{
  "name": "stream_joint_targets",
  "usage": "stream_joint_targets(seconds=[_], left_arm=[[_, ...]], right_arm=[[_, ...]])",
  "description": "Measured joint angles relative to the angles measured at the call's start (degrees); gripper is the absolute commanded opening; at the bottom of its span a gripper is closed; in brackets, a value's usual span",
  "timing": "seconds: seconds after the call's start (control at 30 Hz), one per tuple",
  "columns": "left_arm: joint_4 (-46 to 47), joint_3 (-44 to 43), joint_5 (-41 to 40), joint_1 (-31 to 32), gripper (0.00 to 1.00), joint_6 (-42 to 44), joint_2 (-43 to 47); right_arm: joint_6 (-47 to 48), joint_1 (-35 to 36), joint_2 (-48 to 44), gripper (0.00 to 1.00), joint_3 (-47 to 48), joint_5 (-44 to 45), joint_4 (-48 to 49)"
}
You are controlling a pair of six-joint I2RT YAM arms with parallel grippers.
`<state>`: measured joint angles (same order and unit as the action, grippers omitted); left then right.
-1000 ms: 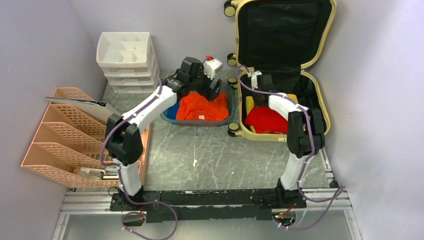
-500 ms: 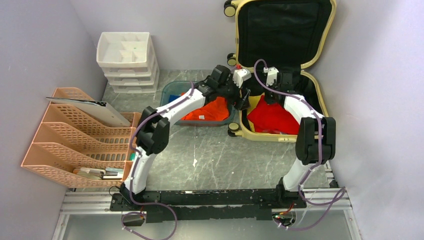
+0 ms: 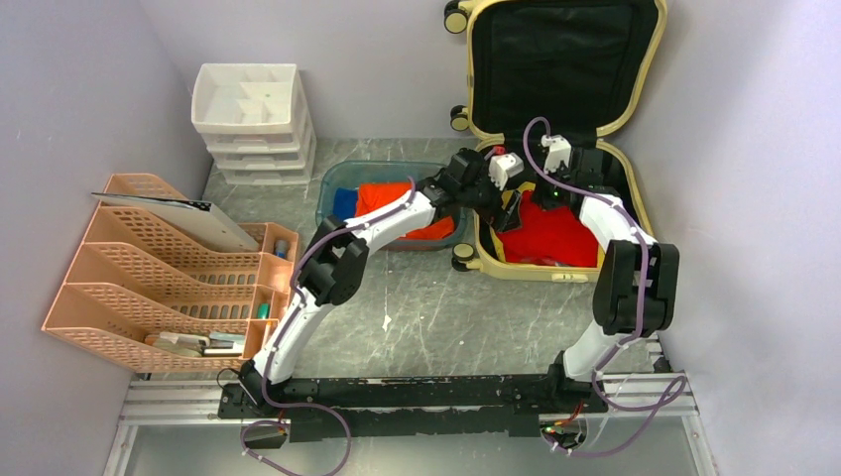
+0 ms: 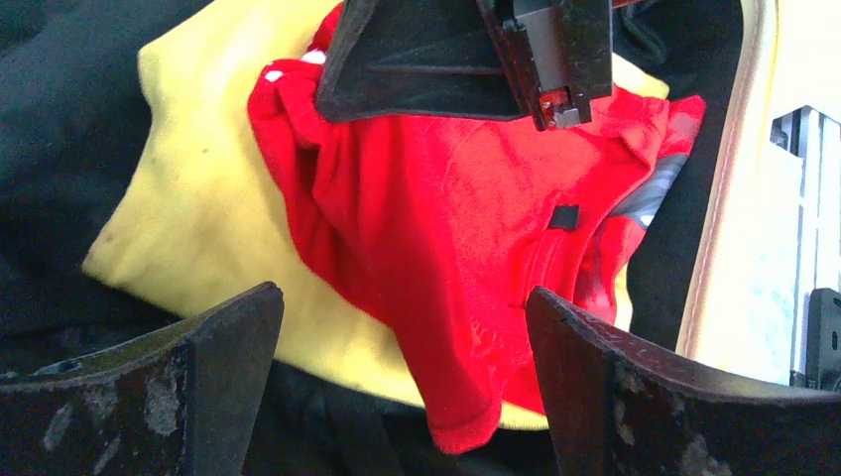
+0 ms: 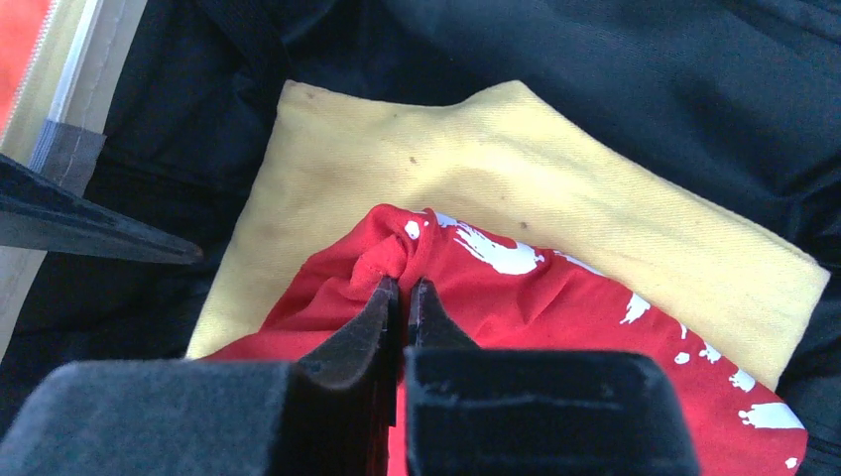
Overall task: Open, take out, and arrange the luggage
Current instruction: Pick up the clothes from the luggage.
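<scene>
The pale yellow luggage (image 3: pixel 560 59) lies open at the back right, its lid standing against the wall. A red garment (image 3: pixel 550 233) with white print lies inside on a yellow cloth (image 5: pixel 496 169) over the black lining. My right gripper (image 5: pixel 405 283) is shut on a bunched fold of the red garment (image 5: pixel 516 288) and holds it up. My left gripper (image 4: pixel 402 297) is open above the suitcase. The hanging lower edge of the red garment (image 4: pixel 446 248) lies between its fingers without touching them. In the top view the left gripper (image 3: pixel 508 206) sits just left of the right gripper (image 3: pixel 540 193).
A teal tray (image 3: pixel 332 188) beside the suitcase holds an orange garment (image 3: pixel 382 193) and a blue cloth (image 3: pixel 344 203). A white drawer unit (image 3: pixel 253 119) stands at the back left. A peach file rack (image 3: pixel 149 268) lines the left side. Walls close in on both sides.
My left arm has swung right from the teal tray to the suitcase. The right gripper has drawn the red garment up and to the right.
</scene>
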<state>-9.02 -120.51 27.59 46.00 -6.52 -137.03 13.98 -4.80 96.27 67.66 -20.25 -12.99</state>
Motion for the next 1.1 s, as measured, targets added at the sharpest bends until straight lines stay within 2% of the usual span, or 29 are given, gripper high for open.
stream_joint_targets(seconds=[0.3,0.67,0.7,0.77,0.87,0.93,0.97,1.0,1.07,1.1], left_arm=[[1.5,-4.0,-1.9,1.8,0.97,1.7,-4.0],[-0.2,-4.2,-3.2,2.7,0.97,2.6,-8.7],[-0.1,-4.2,-2.9,2.7,0.95,2.4,-8.8],[0.1,-4.2,-2.2,2.6,0.77,2.0,-8.8],[1.1,-4.0,-1.2,2.4,0.43,0.7,-8.8],[1.7,-3.7,-0.4,2.1,0.21,-0.6,-8.8],[2.3,-3.5,0.1,2.1,0.11,-1.1,-8.8],[2.5,-3.5,0.5,2.0,0.06,-1.9,-8.8],[2.6,-3.5,1.5,1.8,0.05,-3.1,-8.8],[2.7,-3.5,1.7,1.8,0.05,-3.7,-8.8]], right_arm=[[0.2,-2.8,-1.7,0.0,-1.1,-4.3,0.0],[0.6,-3.2,-1.9,0.0,-1.5,-6.0,0.1],[0.6,-3.2,-1.9,0.0,-1.6,-6.0,0.1],[0.6,-3.3,-1.9,0.0,-1.6,-6.1,0.2],[0.6,-3.3,-1.9,0.01,-1.6,-6.1,0.2],[0.6,-3.3,-1.9,0.2,-1.6,-6.1,0.2],[0.6,-3.3,-1.9,0.36,-1.6,-6.1,0.2],[0.6,-3.3,-1.9,0.51,-1.6,-6.2,0.1],[0.7,-3.4,-1.9,0.77,-1.6,-6.4,0.0],[0.4,-3.5,-1.9,0.96,-1.6,-6.4,0.0]])
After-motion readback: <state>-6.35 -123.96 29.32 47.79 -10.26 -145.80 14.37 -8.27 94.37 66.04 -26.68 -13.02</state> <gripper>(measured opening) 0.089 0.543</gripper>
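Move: The raised fold of the red clothes lies about 6 cm below the left hand, 3 cm to its right and 1 cm back; their middle is roughly 8 cm right, 4 cm back and 8 cm down. From the right hand, still pinching their far edge, that middle is some 6 cm back, straight below sideways and about 7 cm down. From the left hand, the luggage's left rim is 8 cm left and 2 cm back; the orange clothes are 26 cm left, level with it. The red clothes are still pinched in the right fingers, barely moving, as the left hand eases some 2.5 cm right over their raised fold, then sinks about 6.5 cm beside the right gripper, its wrist nearly unturned. The left fingers close from wide open and pinch the fold; only then do the right fingers open to about half, letting the cloth go. ##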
